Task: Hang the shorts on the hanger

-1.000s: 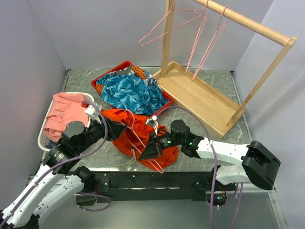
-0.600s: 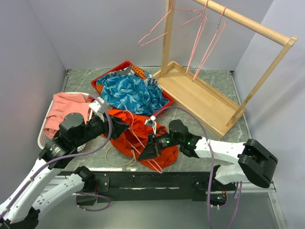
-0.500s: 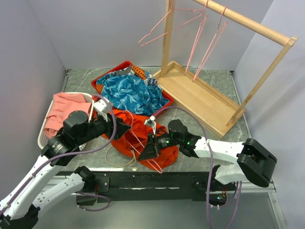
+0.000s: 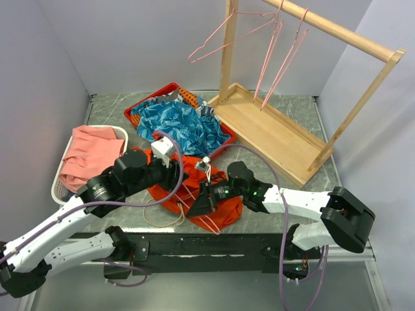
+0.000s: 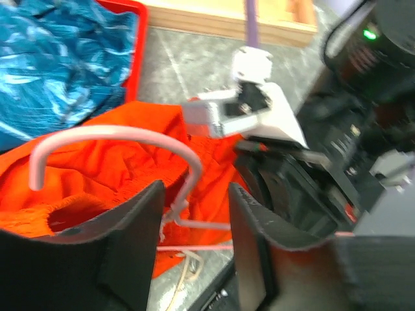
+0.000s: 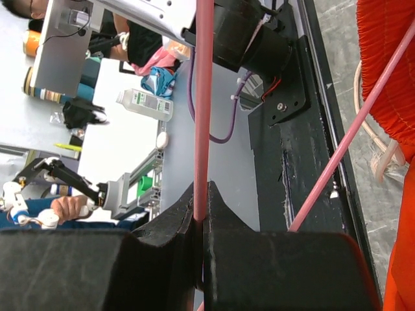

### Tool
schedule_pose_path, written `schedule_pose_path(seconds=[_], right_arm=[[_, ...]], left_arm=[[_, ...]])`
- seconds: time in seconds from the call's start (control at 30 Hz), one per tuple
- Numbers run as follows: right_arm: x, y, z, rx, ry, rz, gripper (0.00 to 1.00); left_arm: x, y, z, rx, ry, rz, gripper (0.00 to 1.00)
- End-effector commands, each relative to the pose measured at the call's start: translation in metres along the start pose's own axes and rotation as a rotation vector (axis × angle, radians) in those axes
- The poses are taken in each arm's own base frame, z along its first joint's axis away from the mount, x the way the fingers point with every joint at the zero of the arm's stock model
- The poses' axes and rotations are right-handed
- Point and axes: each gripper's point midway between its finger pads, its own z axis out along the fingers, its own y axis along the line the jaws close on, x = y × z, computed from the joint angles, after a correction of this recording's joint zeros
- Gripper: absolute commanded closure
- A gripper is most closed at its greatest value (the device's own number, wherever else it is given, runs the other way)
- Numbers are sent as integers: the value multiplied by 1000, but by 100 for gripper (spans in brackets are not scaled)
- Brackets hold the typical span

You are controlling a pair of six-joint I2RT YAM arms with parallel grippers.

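Observation:
The orange-red shorts (image 4: 170, 189) lie crumpled on the table in front of the arms. A thin pink hanger (image 4: 206, 220) is held up above them. My right gripper (image 4: 202, 202) is shut on one of its wire sides; in the right wrist view the hanger (image 6: 203, 97) runs straight up out of the pinched right gripper (image 6: 201, 220). My left gripper (image 5: 194, 194) hovers open over the shorts (image 5: 97, 175). The hanger's hook (image 5: 117, 135) arches just beyond it, and the neck passes between the jaws without touching them. In the top view the left gripper (image 4: 176, 170) is just left of the right one.
A red basket (image 4: 139, 105) holding a blue leaf-patterned garment (image 4: 178, 126) stands behind the shorts. A white basket (image 4: 57, 188) with salmon-pink cloth (image 4: 87, 152) is at the left. A wooden rack (image 4: 279, 133) with more pink hangers (image 4: 272, 55) fills the back right. A drawstring (image 4: 159, 214) loops on the table.
My left arm has swung right and forward from beside the white basket to over the shorts, bringing its open jaws around the hanger's neck. The right gripper has kept its hold, barely moving.

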Motion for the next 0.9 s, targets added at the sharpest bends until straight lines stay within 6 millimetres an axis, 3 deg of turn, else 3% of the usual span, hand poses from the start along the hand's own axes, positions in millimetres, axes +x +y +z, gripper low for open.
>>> schedule_pose_path(seconds=[0.0,0.13,0.23,0.27,0.33,0.37,0.4,0.47,0.5,0.53,0.63,0.67,0.73,0.87], right_arm=[[-23,19,1,-44,-50,-101,100],[-24,18,-1,-23,-55,-112,100],[-26,12,-2,19,-67,-109,100],[-28,12,-3,33,-76,-111,99],[-31,-1,-4,112,-92,-89,85],[-33,-1,-6,128,-102,-92,67],[-31,-7,-8,172,-95,-70,58],[-44,-10,-15,249,-157,-85,42],[-43,-16,-20,301,-158,-61,39],[-59,-14,-29,362,-238,-71,36],[-75,-27,-59,569,-358,-3,31],[-85,-43,-78,701,-450,23,31],[-81,-62,-103,829,-507,103,31],[-81,-96,-131,883,-580,225,32]], left_arm=[[-34,17,7,-146,-120,-7,56],[-32,24,15,-205,-120,-12,74],[-32,29,15,-241,-135,-19,98],[-33,31,13,-257,-140,-18,99],[-31,34,14,-272,-139,-10,99],[-30,36,12,-285,-144,-10,99],[-29,36,13,-287,-147,-5,99],[-30,36,13,-290,-154,-4,99],[-29,36,13,-290,-155,-1,99],[-28,35,13,-289,-153,4,99],[-26,40,13,-320,-156,1,99],[-26,40,12,-320,-157,1,99],[-26,41,11,-327,-162,0,99],[-27,43,9,-336,-175,-1,99]])
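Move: The hanger's neck stands just in front of the left hand's open fingers, about 3 cm forward, neither left nor right, and 1 cm below. From the right hand, which still pinches the hanger's lower part, that neck is some 12 cm ahead and 6 cm up, level sideways. The orange shorts lie about 3 cm ahead of the left hand, 2 cm to its right and 24 cm down; the blue clothes are roughly 25 cm ahead, 4 cm left, 22 cm down. Forward about 4 cm, the left hand slides onto the hanger's neck, sinking slightly, and shuts its fingers on it just below the hook, turning some 15 degrees counter-clockwise as it goes. Only then does the right hand open wide, let go of the lower part and swing about 11 cm forward and 5 cm right over the shorts, turning clockwise some 40 degrees. ##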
